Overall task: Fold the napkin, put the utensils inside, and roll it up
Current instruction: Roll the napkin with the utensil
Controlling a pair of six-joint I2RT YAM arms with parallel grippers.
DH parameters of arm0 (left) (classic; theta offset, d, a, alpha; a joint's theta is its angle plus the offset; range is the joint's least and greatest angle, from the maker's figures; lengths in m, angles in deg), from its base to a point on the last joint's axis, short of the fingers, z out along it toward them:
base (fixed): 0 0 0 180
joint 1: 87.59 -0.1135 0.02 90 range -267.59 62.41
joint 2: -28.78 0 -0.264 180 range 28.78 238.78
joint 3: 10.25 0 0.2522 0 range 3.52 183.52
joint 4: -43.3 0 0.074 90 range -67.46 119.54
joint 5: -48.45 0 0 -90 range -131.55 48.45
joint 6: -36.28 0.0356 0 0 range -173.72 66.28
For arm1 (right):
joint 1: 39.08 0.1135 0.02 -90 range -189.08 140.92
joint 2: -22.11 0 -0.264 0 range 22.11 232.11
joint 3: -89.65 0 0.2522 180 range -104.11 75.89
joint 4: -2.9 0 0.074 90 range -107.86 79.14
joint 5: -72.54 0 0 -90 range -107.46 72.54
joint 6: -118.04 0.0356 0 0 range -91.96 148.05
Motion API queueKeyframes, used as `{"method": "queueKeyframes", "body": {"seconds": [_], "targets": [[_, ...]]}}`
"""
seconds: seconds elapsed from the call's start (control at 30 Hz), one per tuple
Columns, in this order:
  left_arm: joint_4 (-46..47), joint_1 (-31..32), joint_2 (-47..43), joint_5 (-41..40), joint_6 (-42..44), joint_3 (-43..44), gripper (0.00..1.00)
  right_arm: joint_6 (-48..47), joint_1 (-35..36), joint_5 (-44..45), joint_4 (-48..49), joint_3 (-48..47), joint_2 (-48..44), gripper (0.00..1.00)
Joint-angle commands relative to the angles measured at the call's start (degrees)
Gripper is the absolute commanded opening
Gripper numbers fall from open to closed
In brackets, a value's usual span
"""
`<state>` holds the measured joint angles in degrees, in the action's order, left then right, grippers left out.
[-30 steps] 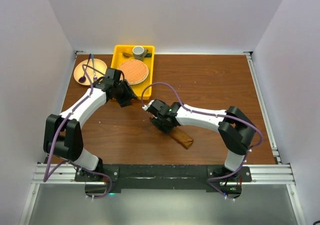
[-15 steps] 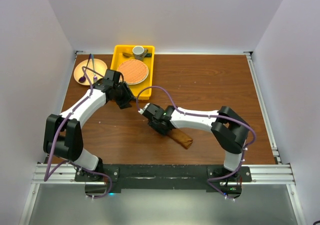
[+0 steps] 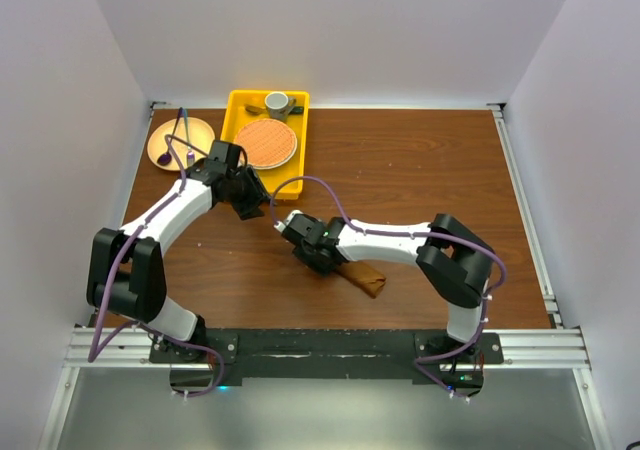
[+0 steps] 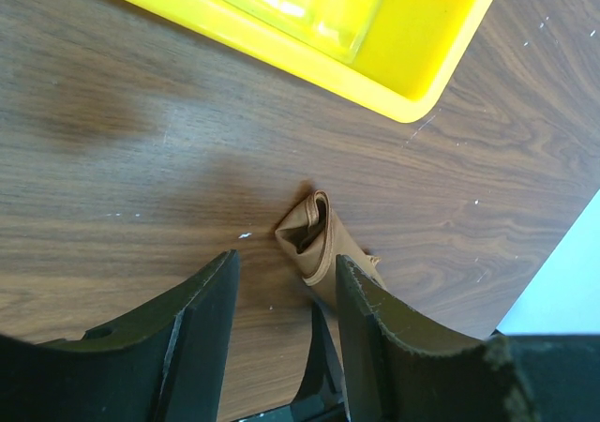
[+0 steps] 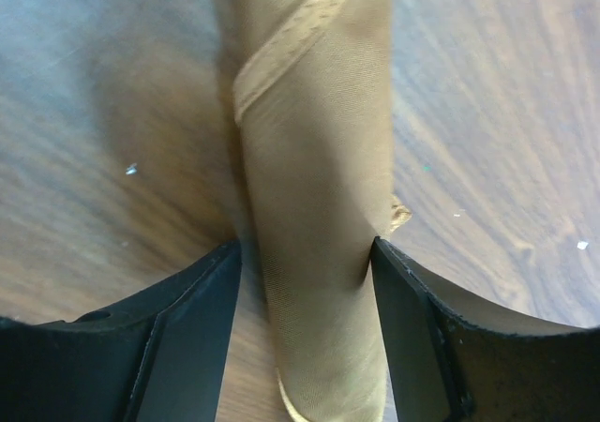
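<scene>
The napkin [image 3: 366,276] lies on the table as a tight rust-brown roll, running diagonally. My right gripper [image 3: 320,259] stands over its upper-left part. In the right wrist view the roll [image 5: 314,159] passes between the two black fingers [image 5: 187,328]. The right finger touches the cloth and the left one shows a thin gap, so the right gripper [image 5: 307,253] is open around the roll. My left gripper [image 3: 250,202] hovers open and empty by the tray. Just past the left gripper's [image 4: 281,281] tips is the roll's open end [image 4: 314,239]. The utensils are out of view.
A yellow tray [image 3: 236,106] at the back left holds a round orange woven mat [image 3: 267,142] and a grey cup [image 3: 277,102]. Its corner [image 4: 412,66] is close ahead of the left gripper. A wooden plate [image 3: 192,128] with a purple spoon [image 3: 164,154] sits left of it.
My right gripper has moved down and a little left at the roll, and its jaws have eased off the cloth. The left arm has barely moved.
</scene>
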<state>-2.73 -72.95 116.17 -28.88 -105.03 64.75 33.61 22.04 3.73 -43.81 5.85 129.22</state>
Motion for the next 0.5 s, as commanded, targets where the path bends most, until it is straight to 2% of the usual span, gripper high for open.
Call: {"method": "queueKeyframes", "body": {"seconds": [0.0, 0.27, 0.33, 0.4, 0.43, 0.47], "targets": [[1.16, -0.57, -2.23, 0.78, 1.3, -0.67, 0.5, 1.56, 0.22, 5.35, 1.57, 1.4, 1.61, 0.6], [1.07, -0.75, -3.37, 0.78, 1.12, -2.08, 0.5, 2.43, -0.56, 7.12, 2.54, 2.1, 2.14, 0.37], [0.9, -1.01, -3.81, 0.69, 1.3, -2.08, 0.5, 2.35, -0.74, 2.56, 2.63, 1.66, 1.53, 0.3], [0.81, -1.36, -4.07, 0.87, 1.91, -1.91, 0.5, 2.61, -1.44, -1.31, 1.67, 0.26, 0.65, 0.17], [0.55, -1.45, -4.16, 0.87, 2.35, -1.47, 0.5, 2.61, -1.97, -8.2, 1.23, -0.44, 0.56, 0.15], [0.37, -1.54, -4.16, 0.87, 2.79, -1.12, 0.5, 2.61, -3.1, -11.23, 0.96, -1.4, 0.38, 0.14]]}}
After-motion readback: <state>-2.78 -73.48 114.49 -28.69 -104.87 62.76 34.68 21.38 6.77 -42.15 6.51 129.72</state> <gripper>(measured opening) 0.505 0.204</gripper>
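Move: The rolled napkin lies between the right hand's open fingers, its middle about 3 cm to the right, 2 cm back and 1 cm lower. The yellow bin is some 24 cm ahead and 14 cm to the left of the right hand, at about its height, with the round orange disc inside at about the same spot. From the left hand, the rolled napkin's middle is about 10 cm back, 16 cm right and 9 cm below. Edging about 1 cm forward, the right hand closes its half-open fingers and pinches the rolled napkin from both sides. ##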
